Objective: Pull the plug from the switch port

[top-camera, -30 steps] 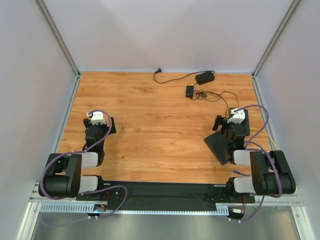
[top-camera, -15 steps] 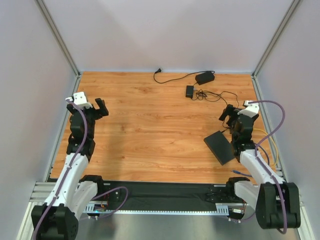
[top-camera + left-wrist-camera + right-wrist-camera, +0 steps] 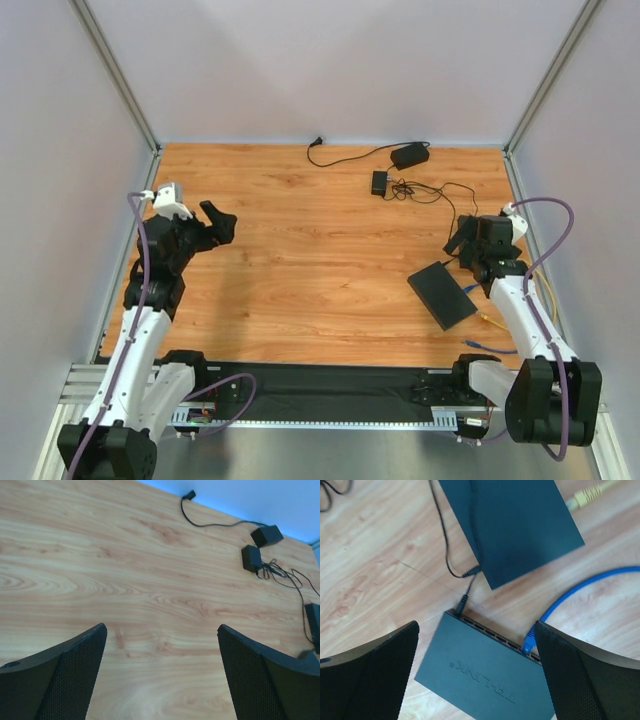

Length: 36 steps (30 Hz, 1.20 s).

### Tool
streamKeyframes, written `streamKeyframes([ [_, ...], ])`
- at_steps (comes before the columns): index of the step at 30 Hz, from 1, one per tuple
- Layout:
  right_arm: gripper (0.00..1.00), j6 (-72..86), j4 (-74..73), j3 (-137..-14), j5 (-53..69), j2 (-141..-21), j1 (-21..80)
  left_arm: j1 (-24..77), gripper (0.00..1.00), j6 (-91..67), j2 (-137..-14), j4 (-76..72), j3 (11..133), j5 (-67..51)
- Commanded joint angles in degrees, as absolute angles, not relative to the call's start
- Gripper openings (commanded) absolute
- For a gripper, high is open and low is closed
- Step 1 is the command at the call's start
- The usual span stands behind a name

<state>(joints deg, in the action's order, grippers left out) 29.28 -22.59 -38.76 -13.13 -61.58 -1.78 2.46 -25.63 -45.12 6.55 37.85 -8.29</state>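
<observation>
The switch [image 3: 485, 675] is a flat black box with a raised logo, lying low in the right wrist view. A row of sockets runs along its far edge. A blue plug [image 3: 527, 642] sits in one socket near the right end, and its blue cable [image 3: 590, 580] arcs away to the right. A thin black power plug [image 3: 462, 603] enters the left corner. My right gripper [image 3: 476, 623] hangs open above the switch, touching nothing. In the top view the right gripper [image 3: 458, 240] is at the right, and the switch is in plain view just left of the arm. My left gripper [image 3: 222, 224] is open at the far left, over bare wood.
A squarer black slab [image 3: 442, 294] lies just beyond the switch, also seen as the slab [image 3: 515, 525]. A loose yellow plug [image 3: 585, 495] lies beside it. A power adapter [image 3: 409, 155], a small black box [image 3: 380, 182] and tangled thin cables [image 3: 425, 190] are at the back.
Both arms have swung their elbows toward the front, the grippers staying about as far out. The left gripper has risen and swung right. The right gripper has moved a little right, and its arm no longer hides part of the switch in the top view. Both stayed open.
</observation>
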Motion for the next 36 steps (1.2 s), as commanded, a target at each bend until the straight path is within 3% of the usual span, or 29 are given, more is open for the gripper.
streamKeyframes([
  [1,0.98,32.17,-27.95,-40.96,-5.81,-63.19,-4.3,2.2,1.0,-29.26,-46.49,17.73,45.33,-13.26],
  [5,0.96,33.22,-29.44,-41.31,-4.22,-66.35,-5.89,1.41,1.0,-30.84,-51.49,20.49,47.55,-24.15],
  [11,0.92,33.31,-30.77,-39.56,-4.92,-69.52,-6.86,2.02,1.0,-37.09,-50.46,10.29,40.7,-37.52],
  [16,0.88,33.66,-30.59,-37.18,-4.4,-68.55,-6.94,6.5,0.95,-34.28,-48.87,17.03,41.57,-34.45],
  [21,0.82,33.84,-29.62,-35.07,-0.88,-69.61,-6.86,10.27,0.83,-31.91,-47.55,21.17,42.54,-30.78],
  [30,0.75,38.49,-25.93,-31.73,9.75,-67.5,-1.76,14.14,0.75,-30.06,-49.3,24.88,43.77,-26.46],
  [36,0.75,39.81,-21.98,-31.82,15.02,-69.78,3.07,25.56,0.68,-31.73,-56.68,22.5,46.48,-21.45],
])
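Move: Behind and below the open right hand, the blue plug in the switch's port edge lies about 5 cm back, 2 cm right and 8 cm down. At the same low level, the switch's middle is 6 cm back and 4 cm left, its black power plug 2 cm ahead and 2 cm left, and a flat black box 7 cm ahead and 6 cm right. From the left hand the blue plug is roughly 55 cm right, 7 cm back and 21 cm down. Sinking some 8 cm and drawing back about 6 cm onto the blue plug's end of the switch, the right hand then sweeps left low down, its right-hand finger pushing along the port edge beside the plug. Its fingers tip steeper, roll left side up and narrow by a quarter. The open left hand swings right and back towards the switch, sinking, turning clockwise and partly closing. ##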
